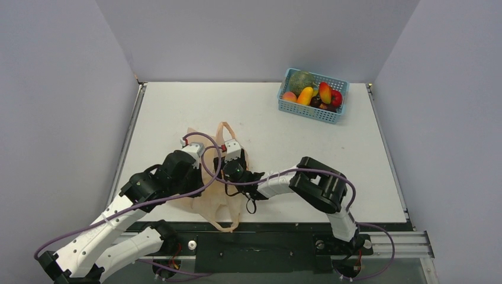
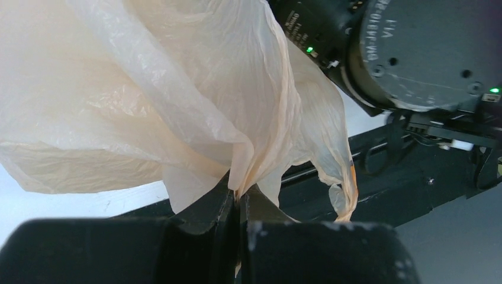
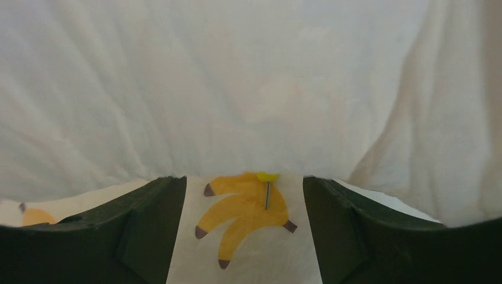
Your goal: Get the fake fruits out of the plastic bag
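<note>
The plastic bag lies crumpled between the two arms near the table's front edge, with one loop handle sticking up. My left gripper is shut on a gathered fold of the bag and holds it up. My right gripper is open inside the bag, with bag film all around it. A printed banana mark on the film shows between its fingers. The fake fruits, melon, banana, mango and plum, sit in the blue basket. I see no fruit inside the bag.
The basket stands at the far right of the table, with a peach-coloured fruit and a red fruit in it too. Grey walls close in three sides. The right arm's motor housing hangs close beside my left gripper.
</note>
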Available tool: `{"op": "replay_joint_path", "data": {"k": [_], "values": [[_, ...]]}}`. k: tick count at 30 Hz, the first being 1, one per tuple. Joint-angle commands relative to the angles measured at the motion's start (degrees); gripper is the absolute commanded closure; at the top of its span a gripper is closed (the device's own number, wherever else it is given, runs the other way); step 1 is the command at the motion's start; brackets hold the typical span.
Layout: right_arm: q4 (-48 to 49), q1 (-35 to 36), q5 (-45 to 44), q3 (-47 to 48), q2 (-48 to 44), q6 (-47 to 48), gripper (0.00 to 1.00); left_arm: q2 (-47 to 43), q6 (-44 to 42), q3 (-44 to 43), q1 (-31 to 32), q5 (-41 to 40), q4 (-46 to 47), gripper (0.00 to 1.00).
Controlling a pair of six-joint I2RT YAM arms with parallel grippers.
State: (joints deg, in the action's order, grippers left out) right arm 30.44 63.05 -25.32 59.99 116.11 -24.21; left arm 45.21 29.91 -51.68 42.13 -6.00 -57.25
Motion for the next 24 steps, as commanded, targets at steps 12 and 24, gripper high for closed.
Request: {"op": "replay_joint_path", "data": {"k": [12,24], "values": [[-2.10,-0.62,-4.55,16.29,14.86,5.68,0.68,1.13,0.66,-0.34,-0.06,-0.85,1.22,1.00],[-3.52,-0.48,-2.88,7.21,1.59,6.78,0.92,1.24,0.84,-0.38,-0.10,-1.65,1.14,1.00]]}}
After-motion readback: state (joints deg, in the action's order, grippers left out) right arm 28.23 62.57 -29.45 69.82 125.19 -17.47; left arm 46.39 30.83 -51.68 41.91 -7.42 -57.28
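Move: From the right gripper, already inside the bag with fingers open, the small yellow-green fruit with the thin stem lies about 4 cm ahead, 4 cm to the left and 2 cm lower. The bag's far handle loop stands some 9 cm ahead and 2 cm to the right, a little higher; the near loop lies roughly 20 cm back and 3 cm right. From the left gripper the fruit is about 16 cm ahead, level sideways, 15 cm below. Push the right gripper forward and left, sinking slightly, about 6 cm in all to the small fruit inside the bag, then pinch the fruit between the fingertips. Once they have closed, start drawing it back right by some 2 cm. Keep the left gripper shut on the bag and practically still. ##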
